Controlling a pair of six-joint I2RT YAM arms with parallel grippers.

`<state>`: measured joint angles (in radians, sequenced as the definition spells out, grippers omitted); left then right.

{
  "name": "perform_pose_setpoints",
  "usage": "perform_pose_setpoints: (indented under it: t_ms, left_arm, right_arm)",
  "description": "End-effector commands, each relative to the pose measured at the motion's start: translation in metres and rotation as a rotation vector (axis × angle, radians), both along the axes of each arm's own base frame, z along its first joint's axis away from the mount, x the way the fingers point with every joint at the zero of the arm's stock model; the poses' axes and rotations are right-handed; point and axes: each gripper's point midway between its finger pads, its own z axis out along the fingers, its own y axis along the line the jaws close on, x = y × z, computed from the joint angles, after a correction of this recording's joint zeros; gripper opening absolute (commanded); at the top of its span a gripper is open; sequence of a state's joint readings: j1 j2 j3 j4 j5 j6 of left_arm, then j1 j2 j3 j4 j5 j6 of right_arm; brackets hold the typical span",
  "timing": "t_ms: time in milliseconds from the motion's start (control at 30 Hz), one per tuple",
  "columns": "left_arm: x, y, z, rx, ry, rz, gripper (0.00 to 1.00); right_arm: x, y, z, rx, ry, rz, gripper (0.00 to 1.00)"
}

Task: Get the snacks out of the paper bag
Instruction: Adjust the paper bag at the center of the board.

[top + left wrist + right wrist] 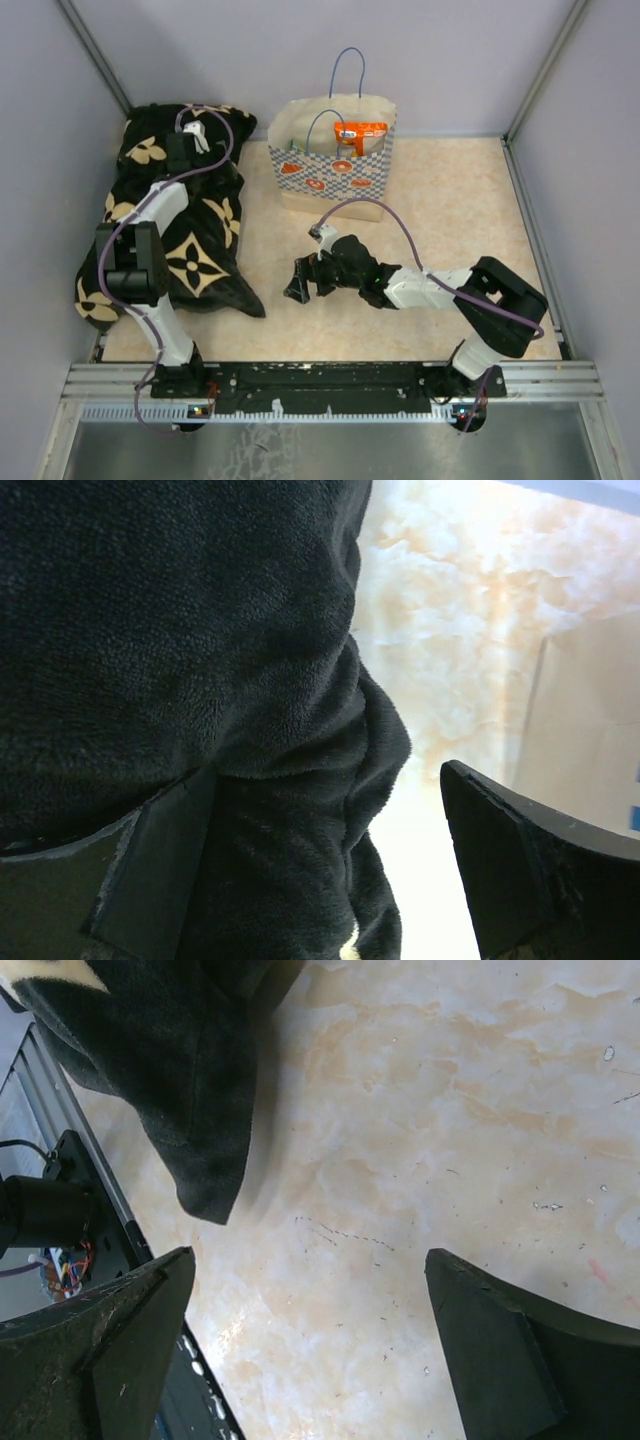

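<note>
The paper bag (335,160) stands upright at the back middle of the table, cream with a blue-white checked band and blue cord handles. An orange snack packet (360,134) lies inside, seen through its open top; other snacks are hidden inside. My left gripper (192,140) hovers over the black cloth, left of the bag, and is open. In the left wrist view a fold of the cloth (250,680) lies between the wide-apart fingers (530,870), and the bag's pale side (595,720) shows at right. My right gripper (300,282) is open and empty, low over the bare table in front of the bag.
A black flower-patterned cloth (185,220) covers the left side of the table. Its corner (200,1110) shows in the right wrist view beside the near rail (95,1230). Grey walls close off the back and both sides. The tabletop (460,210) is marbled beige.
</note>
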<state>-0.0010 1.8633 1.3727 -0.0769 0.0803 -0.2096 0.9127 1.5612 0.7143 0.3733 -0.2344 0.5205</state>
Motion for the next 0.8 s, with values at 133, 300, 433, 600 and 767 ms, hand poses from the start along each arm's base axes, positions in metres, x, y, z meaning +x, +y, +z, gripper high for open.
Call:
perform_pose_setpoints:
  t_ms: [133,300,433,600,767]
  left_arm:
    - [-0.053,0.040,-0.024,0.220,0.139,0.003,1.00]
    - [-0.076,-0.021,0.031,0.062,-0.052,-0.175,1.00]
    - [-0.098,-0.048,0.056,-0.112,-0.091,-0.213,1.00]
    - [-0.127,-0.091,0.033,-0.270,-0.025,-0.341,1.00]
    - [-0.135,-0.085,-0.021,-0.266,0.082,-0.263,1.00]
  right_arm:
    - [0.011,0.010,0.020,0.042,-0.062,0.012,0.99]
    - [0.011,0.010,0.019,0.032,-0.061,-0.003,0.99]
    - [0.013,0.024,0.015,-0.106,-0.144,-0.059,0.99]
    - [0.010,0.029,0.023,-0.035,-0.161,-0.090,0.99]
    - [0.013,0.010,0.033,-0.032,-0.223,-0.141,0.99]
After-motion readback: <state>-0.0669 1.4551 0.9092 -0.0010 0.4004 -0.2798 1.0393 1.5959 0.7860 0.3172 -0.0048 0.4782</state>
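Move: The paper bag stands to the left hand's right: its middle is about 26 cm over and some 5 cm back towards the bases, at roughly the hand's height. The orange packet in its mouth is about 31 cm right, 3 cm back and 8 cm higher. The black blanket lies under the hand, its middle about 11 cm left, 12 cm back and 8 cm below. From the right hand the bag is some 26 cm ahead, 7 cm right, 5 cm above. Already against the blanket, the left hand pushes it a last 1.5 cm or so left, then comes free, rising about 6 cm as it draws back and swings right, and sinks again beside the blanket's edge. It ends some 13 cm back and 8 cm right, towards the bag's near left corner, turned about 15 degrees clockwise, its left side dipping, fingers wide open. The right hand shifts roughly 2 cm left. ##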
